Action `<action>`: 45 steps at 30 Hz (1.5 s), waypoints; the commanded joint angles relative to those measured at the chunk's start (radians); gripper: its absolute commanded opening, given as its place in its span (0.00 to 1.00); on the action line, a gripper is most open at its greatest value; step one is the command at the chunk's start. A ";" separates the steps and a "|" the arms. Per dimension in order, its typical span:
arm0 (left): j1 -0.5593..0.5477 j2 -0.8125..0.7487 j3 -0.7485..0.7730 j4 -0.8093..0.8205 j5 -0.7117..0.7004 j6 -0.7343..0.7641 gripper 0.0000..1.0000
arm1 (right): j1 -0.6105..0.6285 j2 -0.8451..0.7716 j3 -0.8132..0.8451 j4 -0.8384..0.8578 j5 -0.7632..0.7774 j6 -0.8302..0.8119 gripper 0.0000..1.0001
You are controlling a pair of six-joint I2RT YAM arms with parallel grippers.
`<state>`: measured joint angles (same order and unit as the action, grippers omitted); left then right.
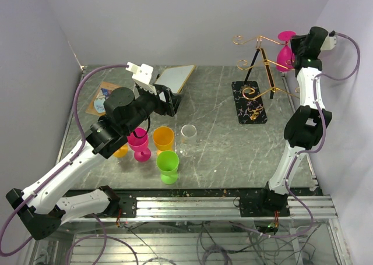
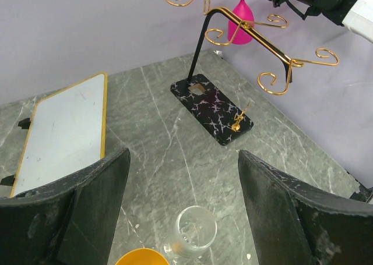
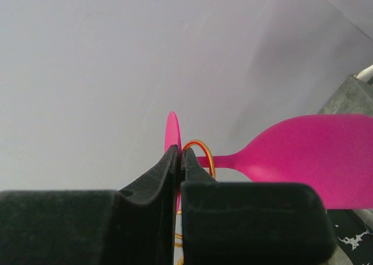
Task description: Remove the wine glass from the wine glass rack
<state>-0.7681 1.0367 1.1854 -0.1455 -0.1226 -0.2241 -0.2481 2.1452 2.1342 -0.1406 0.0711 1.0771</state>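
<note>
A pink wine glass (image 1: pixel 284 58) hangs upside down from the far right arm of the copper-gold wire wine glass rack (image 1: pixel 265 61), which stands on a black veined base (image 1: pixel 249 102). My right gripper (image 1: pixel 294 43) is shut on the glass's flat foot (image 3: pixel 172 134), with the wire loop (image 3: pixel 205 154) just behind the fingertips and the bowl (image 3: pixel 315 160) to the right. The glass (image 2: pixel 240 26) and rack (image 2: pixel 213 108) also show in the left wrist view. My left gripper (image 2: pixel 183 160) is open and empty, held above the table left of centre (image 1: pixel 172 102).
A clear glass (image 1: pixel 188 132) stands under the left gripper. Orange (image 1: pixel 164 138), magenta (image 1: pixel 139 141) and green (image 1: pixel 168 163) cups stand near it. A white yellow-rimmed board (image 1: pixel 175 77) lies at the back. Walls close in on both sides.
</note>
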 commanded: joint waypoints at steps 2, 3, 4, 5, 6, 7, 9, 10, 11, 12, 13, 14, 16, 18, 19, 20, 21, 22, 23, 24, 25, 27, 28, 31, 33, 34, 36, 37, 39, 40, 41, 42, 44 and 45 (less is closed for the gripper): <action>-0.006 0.001 0.005 0.043 0.008 0.005 0.85 | -0.019 -0.043 0.009 0.006 0.004 0.017 0.00; -0.006 0.000 0.005 0.042 0.008 0.005 0.85 | -0.019 -0.045 0.005 0.007 -0.006 0.015 0.00; -0.005 0.000 0.005 0.042 0.008 0.006 0.85 | -0.019 -0.046 0.002 0.007 -0.019 0.016 0.00; -0.005 0.000 0.005 0.042 0.008 0.006 0.85 | -0.019 -0.049 0.000 0.003 -0.033 0.019 0.00; -0.006 0.001 0.004 0.042 0.008 0.006 0.85 | -0.017 -0.053 -0.004 0.001 -0.044 0.018 0.00; -0.006 0.002 0.005 0.042 0.009 0.005 0.85 | -0.016 -0.060 -0.013 0.003 -0.056 0.019 0.00; -0.005 0.004 0.005 0.042 0.012 0.004 0.85 | -0.011 -0.077 -0.039 0.014 -0.072 0.024 0.00; -0.007 0.004 0.005 0.041 0.013 0.005 0.85 | -0.007 -0.089 -0.051 0.021 -0.075 0.024 0.00; -0.006 0.006 0.005 0.042 0.014 0.002 0.85 | -0.003 -0.100 -0.061 0.025 -0.076 0.023 0.00; -0.007 0.006 0.005 0.041 0.014 0.003 0.85 | 0.001 -0.107 -0.069 0.031 -0.076 0.019 0.00; -0.006 0.006 0.004 0.042 0.013 0.003 0.85 | 0.003 -0.113 -0.075 0.035 -0.074 0.019 0.00; -0.007 0.006 0.005 0.042 0.013 0.003 0.85 | 0.007 -0.115 -0.078 0.038 -0.076 0.020 0.00; -0.008 0.005 0.005 0.041 0.011 0.004 0.85 | 0.009 -0.109 -0.072 0.043 -0.094 0.030 0.00; -0.008 0.006 0.005 0.042 0.012 0.004 0.85 | 0.011 -0.097 -0.052 0.032 -0.110 0.043 0.00; -0.008 0.006 0.005 0.042 0.011 0.003 0.85 | 0.014 -0.093 -0.049 0.032 -0.116 0.050 0.00; -0.007 0.006 0.005 0.041 0.011 0.004 0.85 | 0.019 -0.091 -0.049 0.038 -0.118 0.056 0.00; -0.008 0.005 0.005 0.041 0.011 0.004 0.85 | 0.023 -0.088 -0.048 0.044 -0.120 0.059 0.00; -0.008 0.004 0.005 0.041 0.009 0.006 0.85 | 0.026 -0.082 -0.045 0.054 -0.124 0.062 0.00; -0.007 0.004 0.005 0.042 0.009 0.005 0.85 | 0.028 -0.073 -0.037 0.062 -0.133 0.068 0.00; -0.007 0.004 0.005 0.040 0.008 0.006 0.85 | 0.029 -0.057 -0.023 0.064 -0.144 0.075 0.00; -0.007 0.003 0.005 0.040 0.008 0.007 0.85 | 0.030 -0.041 -0.003 0.062 -0.154 0.084 0.00; -0.007 0.005 0.005 0.040 0.008 0.006 0.85 | 0.033 -0.009 0.034 0.071 -0.172 0.094 0.00; -0.007 0.004 0.006 0.039 0.006 0.007 0.85 | 0.035 0.007 0.054 0.072 -0.174 0.093 0.00; -0.008 0.003 0.005 0.040 0.003 0.008 0.85 | 0.039 0.049 0.110 0.080 -0.187 0.109 0.00; -0.008 0.003 0.005 0.041 0.002 0.009 0.85 | 0.042 0.065 0.119 0.105 -0.199 0.123 0.00; -0.008 0.003 0.005 0.041 0.001 0.010 0.85 | 0.045 0.068 0.115 0.129 -0.200 0.121 0.00; -0.009 0.005 0.006 0.039 0.003 0.010 0.85 | 0.048 0.076 0.116 0.168 -0.196 0.120 0.00; -0.009 0.006 0.006 0.039 0.003 0.010 0.85 | 0.049 0.087 0.121 0.189 -0.203 0.124 0.00; -0.010 0.007 0.006 0.039 0.003 0.010 0.85 | 0.049 0.104 0.141 0.219 -0.213 0.134 0.00; -0.009 0.007 0.006 0.038 0.002 0.010 0.85 | 0.049 0.114 0.153 0.236 -0.219 0.131 0.00; -0.009 0.006 0.006 0.037 0.002 0.010 0.85 | 0.049 0.118 0.159 0.251 -0.223 0.129 0.00; -0.008 0.006 0.006 0.039 0.003 0.011 0.85 | 0.050 0.121 0.161 0.277 -0.227 0.130 0.00; -0.009 0.006 0.006 0.038 0.000 0.011 0.85 | 0.052 0.126 0.163 0.322 -0.224 0.132 0.00; -0.009 0.005 0.006 0.039 0.000 0.011 0.85 | 0.052 0.133 0.170 0.339 -0.224 0.136 0.00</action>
<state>-0.7696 1.0416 1.1854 -0.1459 -0.1226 -0.2237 -0.2016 2.2631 2.2536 0.0563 -0.1352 1.2003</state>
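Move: I already have the pink wine glass pinched by its stem, its middle about 5 cm under my right hand and 1 cm left. The rack's far right hook curls round that stem, about 1 cm below and 1 cm left of my fingers. The empty middle right hook is roughly 10 cm nearer me, straight back. The far end of the rack's bar lies some 14 cm left, about level front to back. From my left hand, the far right hook is about 35 cm ahead and 48 cm right. I keep my right fingers shut on the stem and ease back about 1 cm to slip it out of the far right hook. Then I carry the glass some 6 cm left, rising 3 cm and finally swinging forward behind the rack's far end, while my wrist turns about 15 degrees counter-clockwise and tips its fingers up by about 10. ##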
